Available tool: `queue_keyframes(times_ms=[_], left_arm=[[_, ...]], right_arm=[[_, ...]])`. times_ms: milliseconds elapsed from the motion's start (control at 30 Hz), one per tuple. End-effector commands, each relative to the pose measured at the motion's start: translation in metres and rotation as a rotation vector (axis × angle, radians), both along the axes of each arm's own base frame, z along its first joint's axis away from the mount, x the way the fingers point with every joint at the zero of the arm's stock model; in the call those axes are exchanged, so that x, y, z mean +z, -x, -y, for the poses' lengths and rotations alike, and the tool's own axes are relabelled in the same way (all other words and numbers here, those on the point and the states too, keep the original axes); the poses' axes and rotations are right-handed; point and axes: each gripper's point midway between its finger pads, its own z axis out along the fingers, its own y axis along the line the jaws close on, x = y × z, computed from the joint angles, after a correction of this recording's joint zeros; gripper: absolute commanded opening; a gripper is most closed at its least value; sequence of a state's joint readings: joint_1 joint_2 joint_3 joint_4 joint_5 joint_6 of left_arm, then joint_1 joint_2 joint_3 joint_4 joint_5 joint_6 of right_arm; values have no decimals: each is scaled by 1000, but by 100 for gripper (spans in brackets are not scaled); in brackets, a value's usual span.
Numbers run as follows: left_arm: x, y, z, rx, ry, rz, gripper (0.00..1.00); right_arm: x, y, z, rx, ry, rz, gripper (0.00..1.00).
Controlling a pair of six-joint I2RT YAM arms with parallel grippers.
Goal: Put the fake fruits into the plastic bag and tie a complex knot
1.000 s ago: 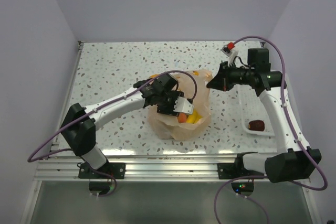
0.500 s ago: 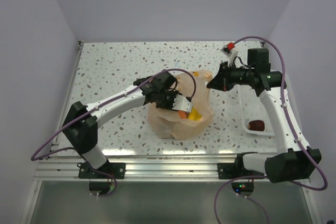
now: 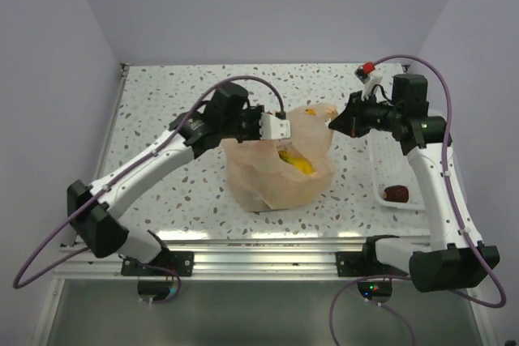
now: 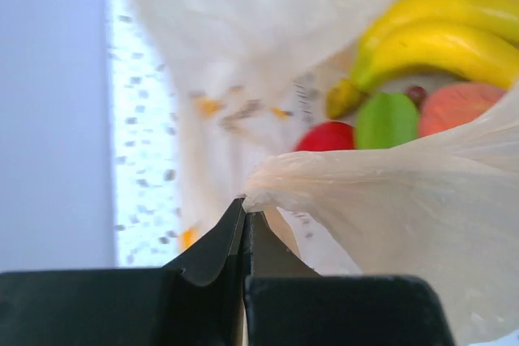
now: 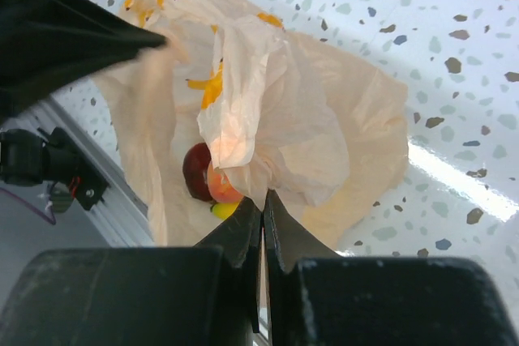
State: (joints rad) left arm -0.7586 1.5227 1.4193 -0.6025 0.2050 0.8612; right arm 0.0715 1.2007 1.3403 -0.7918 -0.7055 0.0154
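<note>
The pale peach plastic bag stands in the middle of the table with its mouth held open between both grippers. My left gripper is shut on the bag's left rim. My right gripper is shut on the bag's right handle plastic. Inside the bag lie the yellow banana bunch, a green piece, a red piece and an orange piece. The right wrist view shows a maroon piece and an orange one in the bag. No knot shows.
A white basket stands at the right edge of the table with one dark maroon fruit in it. The metal rail runs along the near table edge. Walls close in the table on the left, back and right.
My left gripper has risen and pulled back left out of the bag mouth, drawing the left rim up. The bag now stands taller and wider. My right gripper has shifted slightly right.
</note>
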Motion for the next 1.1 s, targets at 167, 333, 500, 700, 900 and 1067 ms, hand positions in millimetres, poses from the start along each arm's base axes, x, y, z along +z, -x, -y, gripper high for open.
queue_keyframes(times_ms=[167,333,500,700,900,1067], left_arm=[[153,6,-48,165,478,253,0],[193,12,-79,238,574,345,0],[170,25,-93,239,526,306,0],[145,10,-124,417,529,284,0],[115,-28,-159,677,562,149,0],[58,-52,-173,826,560,-75,0]], right_arm=[[53,-30,20,-168,26,154,0],[97,-21,24,-189,11,265,0],[90,-17,27,-166,49,281,0],[76,-17,41,-129,204,429,0],[81,0,38,-56,251,658,0],[58,13,39,53,372,802,0]])
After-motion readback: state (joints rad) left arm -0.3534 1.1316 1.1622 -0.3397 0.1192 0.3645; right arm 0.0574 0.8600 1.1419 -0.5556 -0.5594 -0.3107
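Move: Below both hands hangs the plastic bag, its rim already pinched in each. Its middle is about 5 cm right, 6 cm back and 15 cm below the left hand, and some 14 cm left, 4 cm back and 21 cm below the right. The bananas inside lie roughly 10 cm right and 3 cm back of the left hand, or 10 cm left and level with the right. The brown fruit in the tray sits about 19 cm right and 8 cm back of the right hand. Hoisting its pinched rim, the left hand first rises nearly 18 cm while moving left, then keeps drawing left to about 16 cm in all, sinking and finally reaching forward as it swings counter-clockwise and its fingers level out. The right hand keeps its corner, rising with a slight forward reach, then easing down, right and back while its fingers tilt up. ##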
